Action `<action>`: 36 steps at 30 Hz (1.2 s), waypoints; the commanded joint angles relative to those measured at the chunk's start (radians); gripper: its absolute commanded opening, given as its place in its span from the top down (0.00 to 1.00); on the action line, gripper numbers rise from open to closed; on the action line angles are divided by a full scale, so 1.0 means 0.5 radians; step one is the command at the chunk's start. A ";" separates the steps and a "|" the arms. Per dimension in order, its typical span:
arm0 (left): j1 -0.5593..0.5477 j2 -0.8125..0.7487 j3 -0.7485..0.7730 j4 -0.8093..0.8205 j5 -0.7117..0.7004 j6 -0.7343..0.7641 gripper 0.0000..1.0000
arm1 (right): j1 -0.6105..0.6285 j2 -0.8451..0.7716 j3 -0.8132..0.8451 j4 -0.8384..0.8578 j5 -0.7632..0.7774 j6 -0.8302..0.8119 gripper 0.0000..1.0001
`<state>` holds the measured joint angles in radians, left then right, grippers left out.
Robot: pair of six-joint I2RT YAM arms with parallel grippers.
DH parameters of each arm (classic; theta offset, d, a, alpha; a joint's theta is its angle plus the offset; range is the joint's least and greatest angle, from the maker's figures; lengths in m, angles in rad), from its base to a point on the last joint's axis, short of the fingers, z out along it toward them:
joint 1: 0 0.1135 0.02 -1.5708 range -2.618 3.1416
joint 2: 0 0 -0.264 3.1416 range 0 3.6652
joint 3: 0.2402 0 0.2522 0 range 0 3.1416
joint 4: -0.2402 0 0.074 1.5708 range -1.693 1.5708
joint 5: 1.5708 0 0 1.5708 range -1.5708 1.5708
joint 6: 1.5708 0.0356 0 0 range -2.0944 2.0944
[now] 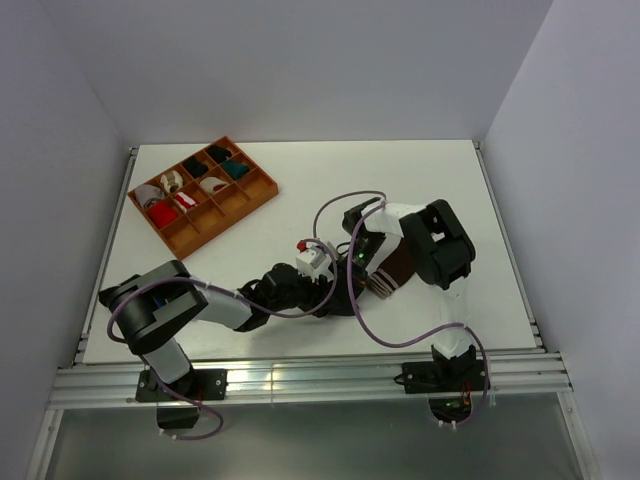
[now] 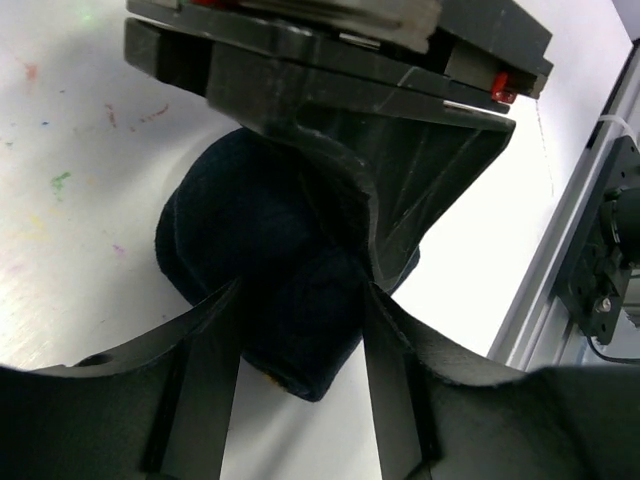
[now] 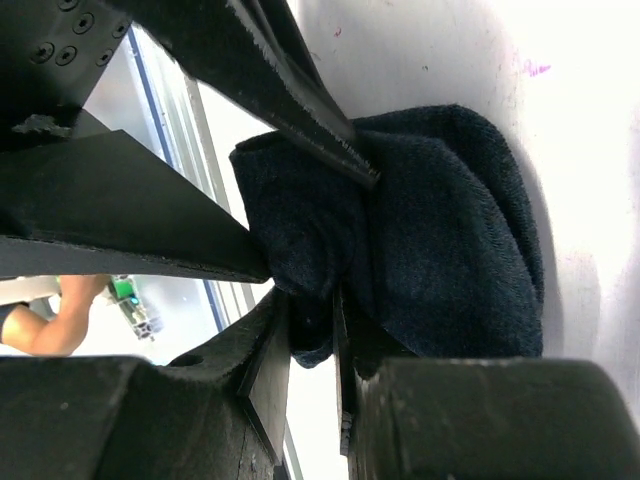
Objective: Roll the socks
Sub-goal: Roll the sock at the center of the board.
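The dark navy sock (image 2: 250, 230) lies bunched in a thick roll on the white table, also shown in the right wrist view (image 3: 450, 230). My left gripper (image 2: 302, 290) is closing on one end of the roll, its fingers still about half open. My right gripper (image 3: 310, 310) is shut on a fold of the same sock from the opposite side. In the top view both grippers, left (image 1: 335, 290) and right (image 1: 355, 268), meet at the table's front centre and hide the navy sock. The brown sock (image 1: 392, 272) with a pale-striped cuff lies under the right arm.
An orange divided tray (image 1: 230, 220) with small rolled bundles stands at the back left. An aluminium rail (image 1: 300, 380) runs along the table's front edge, close to the sock in the left wrist view (image 2: 560, 260). Walls enclose the table on three sides.
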<state>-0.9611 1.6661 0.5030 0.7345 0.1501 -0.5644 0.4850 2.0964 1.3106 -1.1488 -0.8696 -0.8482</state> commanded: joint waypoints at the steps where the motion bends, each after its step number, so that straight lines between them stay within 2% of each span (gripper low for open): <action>1: 0.011 0.061 0.031 0.111 0.114 -0.006 0.47 | -0.016 0.087 -0.001 0.089 0.205 -0.037 0.80; 4: 0.011 0.095 0.022 0.129 0.135 -0.052 0.54 | -0.016 0.075 -0.007 0.104 0.217 -0.025 0.80; 6: 0.011 0.113 0.025 0.120 0.154 -0.077 0.65 | -0.019 0.053 -0.016 0.135 0.221 -0.003 0.80; 7: 0.011 0.119 0.025 0.111 0.151 -0.113 0.69 | -0.019 0.044 -0.022 0.156 0.239 0.015 0.75; 8: 0.011 0.122 0.028 0.065 0.151 -0.132 0.81 | -0.019 0.023 -0.038 0.211 0.248 0.055 0.72; 11: 0.008 0.150 0.059 -0.042 0.114 -0.199 1.00 | -0.019 -0.094 -0.099 0.318 0.288 0.116 0.59; 17: 0.008 0.165 0.007 -0.205 -0.009 -0.319 1.00 | -0.043 -0.354 -0.151 0.417 0.368 0.205 0.48; 23: 0.008 0.193 -0.006 -0.279 -0.082 -0.384 1.00 | -0.117 -0.633 -0.240 0.454 0.386 0.221 0.43; 28: 0.023 0.254 -0.003 -0.285 -0.058 -0.469 1.00 | -0.166 -0.931 -0.424 0.546 0.432 0.212 0.41; 36: 0.137 0.309 0.052 -0.429 0.129 -0.663 1.00 | -0.166 -1.545 -0.841 0.917 0.592 0.172 0.37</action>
<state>-0.9127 1.7626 0.5411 0.7609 0.2024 -0.8867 0.4007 1.4097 0.9398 -0.7860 -0.6151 -0.7395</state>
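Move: The half-rolled dark sock lies right at the left hand: its middle is about 3 cm to the right, 1 cm ahead and 2 cm below, with the open fingers astride its edge. The right hand still pinches the sock's near right side, and the sock's middle is some 3 cm ahead and 2 cm to the left of it, 1 cm below. The brown sock lies about 12 cm to the right hand's right and 10 cm farther out, roughly 2 cm below. The left fingers close to a pinch on the dark sock's left edge, creeping about 1 cm to the right as they shut, then keep hold while the hand sinks about 1 cm and tips its fingers some 20 degrees. Once they have closed, the right hand opens and lets go, slides some 4 cm forward, then rises about 6 cm and swings 5 cm right towards the brown sock, its fingers turning to point more steeply down. ##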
